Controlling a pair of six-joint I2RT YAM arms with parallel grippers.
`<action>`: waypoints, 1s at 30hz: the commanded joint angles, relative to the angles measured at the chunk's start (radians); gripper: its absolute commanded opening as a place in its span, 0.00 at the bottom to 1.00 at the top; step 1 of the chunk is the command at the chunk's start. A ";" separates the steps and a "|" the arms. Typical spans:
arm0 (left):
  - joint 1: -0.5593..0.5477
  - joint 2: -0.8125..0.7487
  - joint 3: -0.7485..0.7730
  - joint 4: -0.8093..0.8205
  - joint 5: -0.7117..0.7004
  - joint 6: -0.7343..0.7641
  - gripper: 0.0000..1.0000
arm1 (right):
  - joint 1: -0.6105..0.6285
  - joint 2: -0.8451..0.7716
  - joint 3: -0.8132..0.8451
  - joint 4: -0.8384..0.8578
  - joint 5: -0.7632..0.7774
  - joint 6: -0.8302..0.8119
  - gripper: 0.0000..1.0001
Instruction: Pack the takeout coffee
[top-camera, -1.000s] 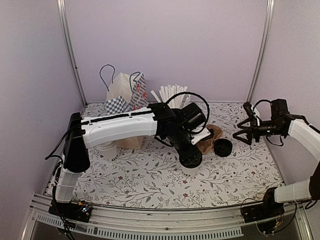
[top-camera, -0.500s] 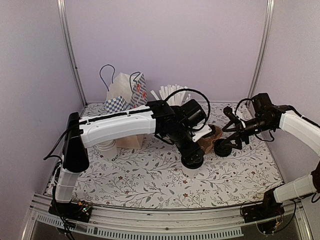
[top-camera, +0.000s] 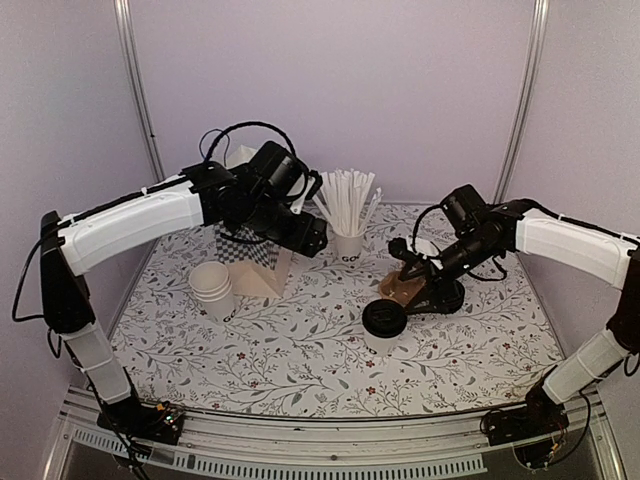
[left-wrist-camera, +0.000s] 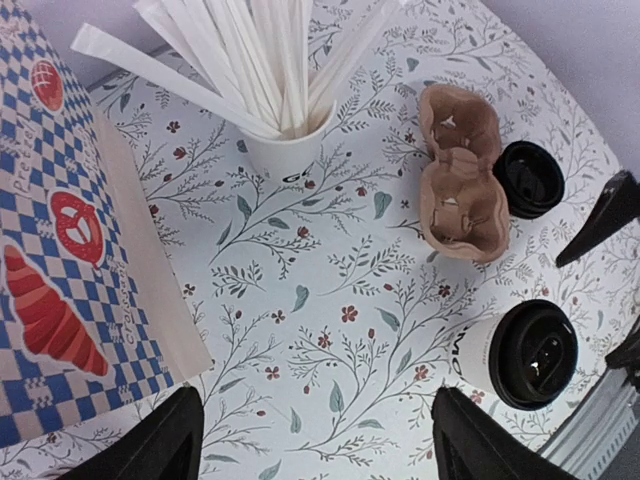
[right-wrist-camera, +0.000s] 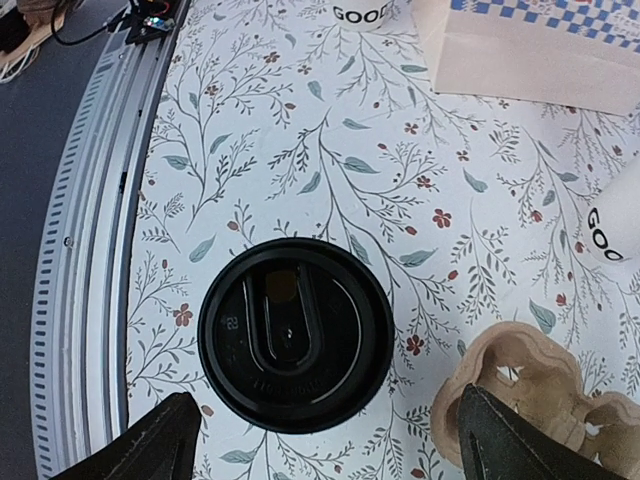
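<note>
The takeout coffee (top-camera: 383, 323) is a small white cup with a black lid, upright on the floral table and free of both arms. It also shows at the lower right of the left wrist view as the coffee (left-wrist-camera: 520, 355). My left gripper (top-camera: 312, 238) hangs open by the paper bag, high and back-left of the cup; its fingers (left-wrist-camera: 150, 450) hold nothing. My right gripper (top-camera: 408, 275) is open just right of and above the cup. In its wrist view the black lid (right-wrist-camera: 295, 335) lies just ahead of the open gripper (right-wrist-camera: 330, 450), roughly centred between the fingers.
A brown cardboard cup carrier (top-camera: 405, 288) and a loose black lid (top-camera: 446, 297) lie right of the coffee. A cup of white straws (top-camera: 348, 240) stands behind. The checked paper bag (top-camera: 255, 215) and a stack of white cups (top-camera: 213, 288) are at the back left. The table's metal rail (right-wrist-camera: 90, 250) runs close by.
My left arm has lifted off the coffee and swung back-left to the bag. My right arm has come left from the table's right side to the carrier and cup.
</note>
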 joint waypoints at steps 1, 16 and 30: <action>-0.014 -0.066 -0.063 0.115 -0.031 -0.080 0.81 | 0.083 0.087 0.083 -0.045 0.047 -0.032 0.92; -0.012 -0.087 -0.094 0.098 -0.047 -0.059 0.81 | 0.195 0.202 0.133 -0.088 0.146 -0.043 0.90; -0.010 -0.073 -0.100 0.100 -0.032 -0.059 0.81 | 0.264 0.149 0.055 -0.045 0.322 -0.033 0.87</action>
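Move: The lidded coffee cup stands some 6 cm to the right hand's left and 3 cm back, its middle about 9 cm lower. The brown cup tray lies roughly 10 cm ahead of that hand, 1 cm to its right and 13 cm lower; the stack of black lids is 8 cm ahead, 8 cm to its right and 12 cm lower. From the left hand the cup is about 10 cm back, 12 cm to the right and 16 cm below. Bring the open right gripper left and down over the black-lidded cup, about 4.5 cm across and 4 cm lower, easing some 2 cm back, so that the fingers come down astride the lid. Slow in the second half and tip the fingers more steeply down, with a slight counter-clockwise turn; leave them wide open. ##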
